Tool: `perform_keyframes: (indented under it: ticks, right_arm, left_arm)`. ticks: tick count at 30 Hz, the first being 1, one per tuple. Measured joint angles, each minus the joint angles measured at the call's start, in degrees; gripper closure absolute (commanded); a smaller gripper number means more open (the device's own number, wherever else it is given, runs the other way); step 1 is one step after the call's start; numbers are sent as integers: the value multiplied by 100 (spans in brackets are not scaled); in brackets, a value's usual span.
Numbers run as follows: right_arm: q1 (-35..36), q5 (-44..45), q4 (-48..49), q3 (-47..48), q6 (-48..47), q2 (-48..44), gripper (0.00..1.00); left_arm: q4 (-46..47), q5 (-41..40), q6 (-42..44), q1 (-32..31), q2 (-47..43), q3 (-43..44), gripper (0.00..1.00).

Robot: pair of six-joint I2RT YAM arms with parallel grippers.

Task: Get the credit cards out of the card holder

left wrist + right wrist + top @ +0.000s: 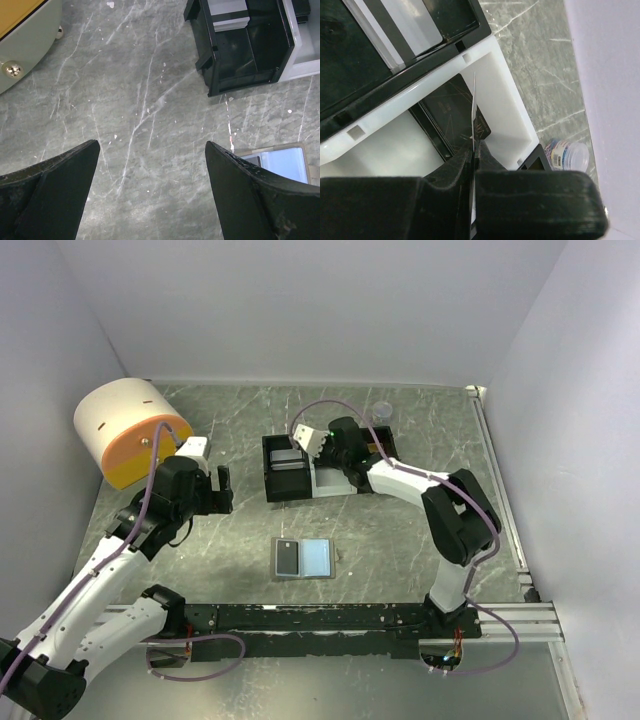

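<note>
The card holder [303, 558] lies open on the table between the arms, its left leaf dark and its right leaf pale blue. Part of the card holder [280, 162] shows beside the right finger in the left wrist view. My right gripper [474, 145] is shut on a thin white card [473, 100], seen edge-on above the tray's white compartment. A black card [450, 115] lies in that compartment. In the top view the right gripper [310, 443] hangs over the tray [272, 485]. My left gripper [151, 145] is open over bare table, left of the holder, and holds nothing.
The black-and-white tray [210, 60] holds a grey card [230, 17] in a black compartment. A white and orange drum [125, 430] stands at the back left. A small clear labelled pot [567, 152] sits behind the tray near the back wall.
</note>
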Motion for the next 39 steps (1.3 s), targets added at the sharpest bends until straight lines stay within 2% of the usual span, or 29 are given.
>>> perform_keyframes:
  ticks: [11,17,26,28,30,35,37,39]
  right_arm:
    - [2,470,85,142,-457,560,100]
    - [22,693,455,155,-651,645,100]
    - [22,688,503,387,-839,1102,97]
    - [22,710,511,389,-890,1172,93]
    - [24,732,533,389,-938,1211,82]
    - [26,686,553,389,-1010,1224,65]
    - [24,632,560,389,-1012,1209,56]
    - [-2,546,518,389,-997,1161,52]
  left_arm:
    - [20,0,33,0,0,0,4]
    - [24,0,35,0,22,0,4]
    - [28,0,39,0,68,0,5]
    - [28,0,42,0,79,0,5]
    - [28,0,44,0,83,0,5]
    - [31,-2,55,0,109,0,5]
    - [28,-2,57,0,116,0,5]
    - [31,0,59,0,120,0,5]
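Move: The right hand, with a card already pinched between shut fingers, is over the box's white middle compartment. The black cards there lie about 4 cm ahead, 1 cm to its left and 7 cm below; the grey cards are roughly 9 cm farther left, the gold cards about 9 cm to their right. The jar stands some 14 cm ahead and 12 cm right. From the left hand, the black cards are about 22 cm ahead, 20 cm right and 16 cm below. Letting go of the card over the black ones closes the right hand's move: still pinching it, the hand sinks about 5 cm into the white compartment while reaching some 3.5 cm forward, with a brief small lift midway, and tips its left side down about 10 degrees. Once down, it stays almost in place as the fingers open to nearly half. ##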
